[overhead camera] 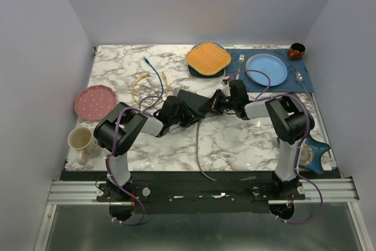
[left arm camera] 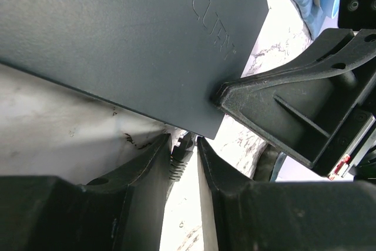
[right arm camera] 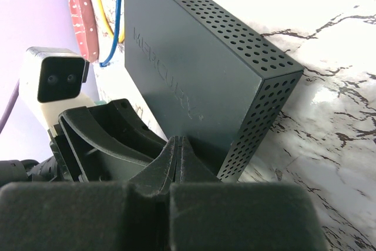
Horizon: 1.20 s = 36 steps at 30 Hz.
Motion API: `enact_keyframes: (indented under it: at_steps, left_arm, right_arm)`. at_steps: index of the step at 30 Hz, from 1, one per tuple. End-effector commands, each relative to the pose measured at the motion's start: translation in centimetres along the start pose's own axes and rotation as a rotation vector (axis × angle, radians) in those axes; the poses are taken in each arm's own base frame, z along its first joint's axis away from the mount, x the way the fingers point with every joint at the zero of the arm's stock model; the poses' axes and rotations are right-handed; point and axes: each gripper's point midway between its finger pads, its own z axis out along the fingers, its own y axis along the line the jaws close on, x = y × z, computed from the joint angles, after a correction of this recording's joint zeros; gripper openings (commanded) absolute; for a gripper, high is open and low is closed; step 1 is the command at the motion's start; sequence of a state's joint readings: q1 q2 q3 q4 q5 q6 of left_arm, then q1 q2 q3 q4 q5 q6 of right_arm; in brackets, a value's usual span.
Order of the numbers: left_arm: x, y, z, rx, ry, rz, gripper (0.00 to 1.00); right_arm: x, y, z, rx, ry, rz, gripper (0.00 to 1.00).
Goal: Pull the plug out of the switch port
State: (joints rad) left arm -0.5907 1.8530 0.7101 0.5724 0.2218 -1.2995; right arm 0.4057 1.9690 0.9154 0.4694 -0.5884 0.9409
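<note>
The switch (overhead camera: 197, 101) is a flat black box lying on the marble table between my two grippers. Its matte top (left arm camera: 117, 39) fills the left wrist view, and its perforated side (right arm camera: 258, 86) shows in the right wrist view. A black plug (left arm camera: 182, 154) with a ribbed boot sits in a port on the switch's near edge. My left gripper (left arm camera: 183, 151) stands narrowly open around it. The plug lies against one finger, with a thin gap to the other. My right gripper (right arm camera: 182, 142) is shut on nothing, its tips pressed on the switch's top (left arm camera: 223, 95).
A grey cable (overhead camera: 200, 145) trails from the switch to the front edge. Yellow (overhead camera: 141, 86) and blue (overhead camera: 154, 70) cables lie to the left of the switch. A pink plate (overhead camera: 93, 101) and a cream mug (overhead camera: 80, 140) stand at the left. At the back right are a yellow plate (overhead camera: 208, 57), a blue plate (overhead camera: 267, 69) and a brown cup (overhead camera: 296, 50).
</note>
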Motion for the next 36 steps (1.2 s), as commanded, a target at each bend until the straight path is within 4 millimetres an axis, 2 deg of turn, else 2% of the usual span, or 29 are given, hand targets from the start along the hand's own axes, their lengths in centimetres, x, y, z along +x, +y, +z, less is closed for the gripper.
enact_keyframes:
  at_steps: [1,13,26,36]
  left_arm:
    - [-0.72,1.29,0.09,-0.065,-0.048,-0.009,0.34]
    - [-0.52,1.38,0.17,-0.065,-0.046,-0.01,0.24]
    - [-0.3,1.42,0.21,-0.061,-0.038,-0.011,0.05]
    - [0.26,1.62,0.18,-0.036,-0.016,-0.008,0.0]
  right_arm:
    - [0.99,-3.61,-0.09,0.128,0.01,0.02,0.01]
    - [1.19,-3.7,-0.17,0.126,0.012,0.02,0.01]
    - [1.3,-3.74,-0.19,0.126,0.012,0.019,0.01]
    - [1.25,-3.68,-0.24,0.125,0.01,0.014,0.01]
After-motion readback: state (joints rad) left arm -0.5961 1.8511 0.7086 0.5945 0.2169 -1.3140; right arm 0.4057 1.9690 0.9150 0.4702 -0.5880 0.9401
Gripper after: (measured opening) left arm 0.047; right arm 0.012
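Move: The grey cable's plug, seated in the near side of the switch close to its near-right corner, already sits between the left hand's open fingertips, about 1 cm ahead and 1 cm lower. The switch's middle is some 7 cm ahead and 2 cm left; the pulled blue cable lies about 16 cm ahead and 17 cm left. From the right hand, shut on the switch's top, the plug is roughly 4 cm back, 3 cm left and 2 cm lower. The grey plug is pinched at the port by the left fingers, which start about a third open and shut steadily around it until nearly closed, while that hand all but stays in place, lifting only about half a centimetre without turning. Motionless, the right hand keeps its closed fingertips on the switch's top near the corner, holding it down. ##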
